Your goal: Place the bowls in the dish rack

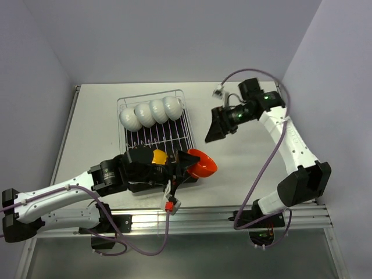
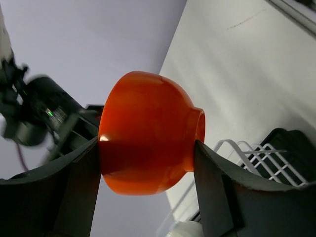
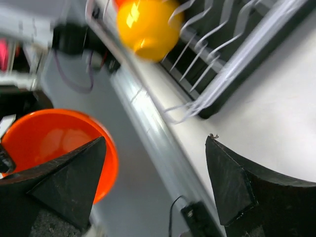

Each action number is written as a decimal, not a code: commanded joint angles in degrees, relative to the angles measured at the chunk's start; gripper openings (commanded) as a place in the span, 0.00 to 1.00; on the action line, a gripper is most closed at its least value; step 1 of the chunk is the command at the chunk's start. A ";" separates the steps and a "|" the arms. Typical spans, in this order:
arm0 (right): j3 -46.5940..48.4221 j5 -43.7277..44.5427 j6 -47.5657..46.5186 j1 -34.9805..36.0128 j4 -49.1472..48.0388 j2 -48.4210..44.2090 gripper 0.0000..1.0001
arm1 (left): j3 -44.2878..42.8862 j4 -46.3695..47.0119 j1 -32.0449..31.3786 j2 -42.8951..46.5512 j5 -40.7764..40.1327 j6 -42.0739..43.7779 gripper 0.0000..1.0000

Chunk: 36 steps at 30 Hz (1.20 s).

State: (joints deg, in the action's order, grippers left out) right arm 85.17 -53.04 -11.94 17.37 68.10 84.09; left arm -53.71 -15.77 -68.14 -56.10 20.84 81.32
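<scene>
My left gripper (image 1: pixel 192 164) is shut on a red-orange bowl (image 1: pixel 206 164), held on its side just off the front right corner of the dish rack (image 1: pixel 181 116). In the left wrist view the bowl (image 2: pixel 148 133) sits squeezed between both fingers (image 2: pixel 74 190). Several white bowls (image 1: pixel 150 113) stand in a row at the back of the rack, and a yellow-orange bowl (image 1: pixel 158 157) rests at its front. My right gripper (image 1: pixel 218 125) hangs open and empty to the right of the rack. Its wrist view shows the gripper (image 3: pixel 155 163), the red-orange bowl (image 3: pixel 49 140) and the yellow-orange bowl (image 3: pixel 145 24).
The rack's black drip tray (image 3: pixel 237 79) lies near the table's front edge, with the metal rail (image 1: pixel 232 212) just beyond it. The left forearm covers the front of the rack. A red and white connector (image 1: pixel 170 203) hangs below the left wrist.
</scene>
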 commanded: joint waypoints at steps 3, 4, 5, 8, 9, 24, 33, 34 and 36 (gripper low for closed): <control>11.59 -1.63 1.40 -12.95 -0.68 0.01 0.89 | -7.36 -1.08 -0.94 -0.50 -6.06 -22.22 0.00; 12.65 -1.89 1.31 -14.71 -0.42 0.36 0.89 | -10.42 -2.93 -1.03 -1.29 -6.77 -29.83 0.00; 14.31 -2.50 1.05 -17.08 0.28 0.63 0.89 | -12.01 -4.52 -0.77 -3.04 -7.30 -33.64 0.00; 16.34 -4.17 -0.44 -21.40 2.82 1.68 0.89 | -16.59 -8.49 2.03 -5.33 -4.24 -48.06 0.00; 16.35 -4.62 -0.80 -22.63 3.27 1.95 0.89 | -17.30 -8.66 3.18 -5.69 -3.19 -54.27 0.00; 10.64 -4.44 -4.75 -23.52 5.03 0.55 0.89 | -25.57 -19.38 30.51 -18.34 17.56 -88.60 0.00; 7.82 -4.80 -6.07 -23.61 5.55 0.54 0.88 | -23.10 -22.37 33.07 -22.74 21.26 -92.48 0.00; 7.91 -4.71 -6.16 -23.61 5.64 0.54 0.88 | -22.84 -22.90 33.07 -23.18 20.65 -92.65 0.00; 7.82 -4.53 -6.34 -23.61 5.73 0.54 0.88 | -22.66 -23.25 33.07 -24.32 20.38 -93.01 0.00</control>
State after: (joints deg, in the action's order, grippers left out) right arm 93.03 -56.49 -16.82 -6.00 73.01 85.73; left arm -76.71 -38.83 -35.00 -79.48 39.00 -8.95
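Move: Ahead of the left hand, which already holds the last red bowl clear of the rack, its free slot at the near right corner lies about 8 cm out, 3 cm to the left and 10 cm below. The racked yellow bowl stands some 7 cm ahead, 13 cm left and 10 cm down; the racked red bowl is about 10 cm farther left of it. From the already open right hand, that slot is roughly 14 cm left, 3 cm back and 14 cm below. Rolling about 115 degrees around its fingers' line, counter-clockwise seen along the fingers from behind, the left hand keeps its pinch on the red bowl. It first rises about 3 cm, then swings some 10 cm forward and 5 cm left over the rack while sinking to the slot beside the yellow bowl. Meanwhile the emptied right hand backs off 10 cm right, also forward and up, then sinks about 4 cm, fingers wide. ##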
